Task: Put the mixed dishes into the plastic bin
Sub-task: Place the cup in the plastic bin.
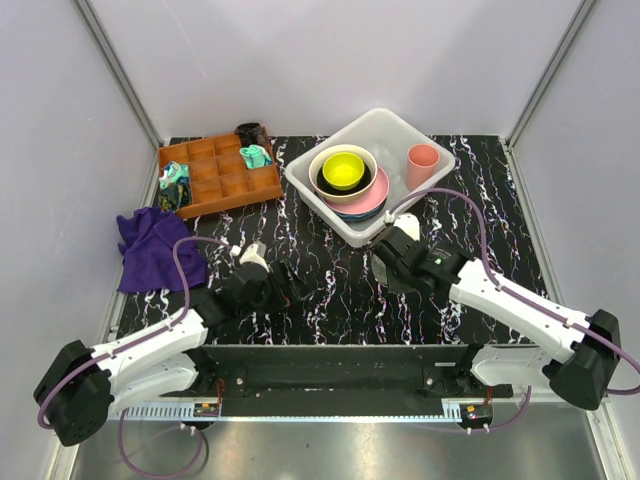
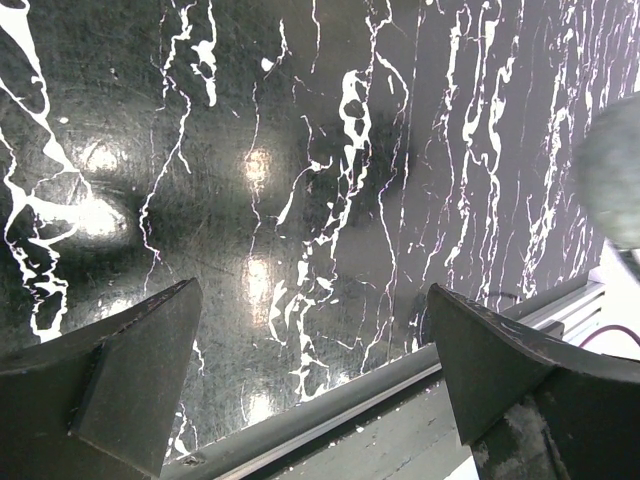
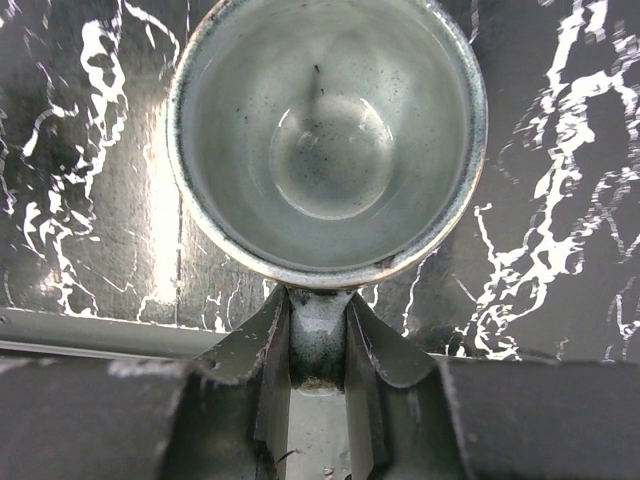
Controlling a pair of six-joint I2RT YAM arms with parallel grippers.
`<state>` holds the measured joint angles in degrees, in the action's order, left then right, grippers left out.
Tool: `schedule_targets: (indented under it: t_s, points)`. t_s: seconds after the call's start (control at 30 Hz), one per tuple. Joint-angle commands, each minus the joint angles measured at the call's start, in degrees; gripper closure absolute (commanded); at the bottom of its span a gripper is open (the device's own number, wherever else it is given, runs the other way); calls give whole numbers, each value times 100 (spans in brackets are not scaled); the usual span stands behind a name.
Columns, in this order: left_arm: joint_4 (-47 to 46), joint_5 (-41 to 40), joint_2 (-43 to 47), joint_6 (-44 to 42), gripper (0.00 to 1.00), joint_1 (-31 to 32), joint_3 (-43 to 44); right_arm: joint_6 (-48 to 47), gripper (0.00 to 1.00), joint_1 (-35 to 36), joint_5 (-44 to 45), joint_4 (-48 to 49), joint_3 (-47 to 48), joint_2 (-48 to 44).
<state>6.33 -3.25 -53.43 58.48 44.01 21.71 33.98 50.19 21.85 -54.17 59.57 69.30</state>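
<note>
The plastic bin point(image 1: 303, 184) stands at the back centre. In it a small yellow bowl point(image 1: 342, 168) sits in a black bowl inside a cream bowl point(image 1: 318, 160), stacked on a pink plate point(image 1: 377, 194). A pink cup point(image 1: 422, 165) stands upright in the bin's right end. In the right wrist view my right gripper point(image 3: 320, 300) is shut on the handle of the grey mug point(image 3: 325, 140), which is upright and empty above the marble table near its front edge. From above, the right gripper point(image 1: 384, 262) hides the mug, just in front of the bin. My left gripper point(image 2: 315, 340) point(image 1: 291, 285) is open with nothing in it.
A brown wooden compartment tray point(image 1: 218, 176) with small items lies at the back left, a black object point(image 1: 250, 132) behind it. A purple cloth point(image 1: 150, 250) lies at the left edge. The table's metal front rail point(image 2: 330, 410) runs under the left gripper.
</note>
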Motion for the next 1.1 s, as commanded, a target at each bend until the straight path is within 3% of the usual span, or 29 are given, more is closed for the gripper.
schedule_targets:
  t_s: [0.0, 0.17, 0.43, 1.07]
  points:
    - [-246, 52, 61, 6, 1, -24, -44, 144, 100, -18, 846, 21, 581, -504]
    - [-237, 43, 69, 6, 1, -24, -36, 22, 100, -18, 1242, -67, 915, -619]
    - [-132, 8, 140, -12, 1, -24, 8, -409, 100, -45, 1735, 99, 1575, 31]
    - [-9, 105, 201, -161, 1, -182, 17, -1340, 100, -1635, 699, 1611, 2120, 1260]
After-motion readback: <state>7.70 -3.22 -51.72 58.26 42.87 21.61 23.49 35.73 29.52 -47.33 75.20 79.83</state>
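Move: The right hand holds the grey cup by its handle. The bin's middle lies roughly 23 cm ahead, 7 cm to its left and 8 cm lower. In the bin, the yellow bowl on its stack is about 24 cm ahead and 12 cm left; the upright pink cup is some 24 cm ahead and 4 cm right. From the idle left hand, the bin's middle is about 25 cm ahead and 16 cm right, a little lower. Keep the right fingers pinched on the grey cup's handle and lift it about 7 cm, tipping the fingers up some 13 degrees. Then carry the cup forward towards the bin's near right side, about 12 cm in all, drifting slightly right, nearly level, with a slight clockwise turn of the wrist. ##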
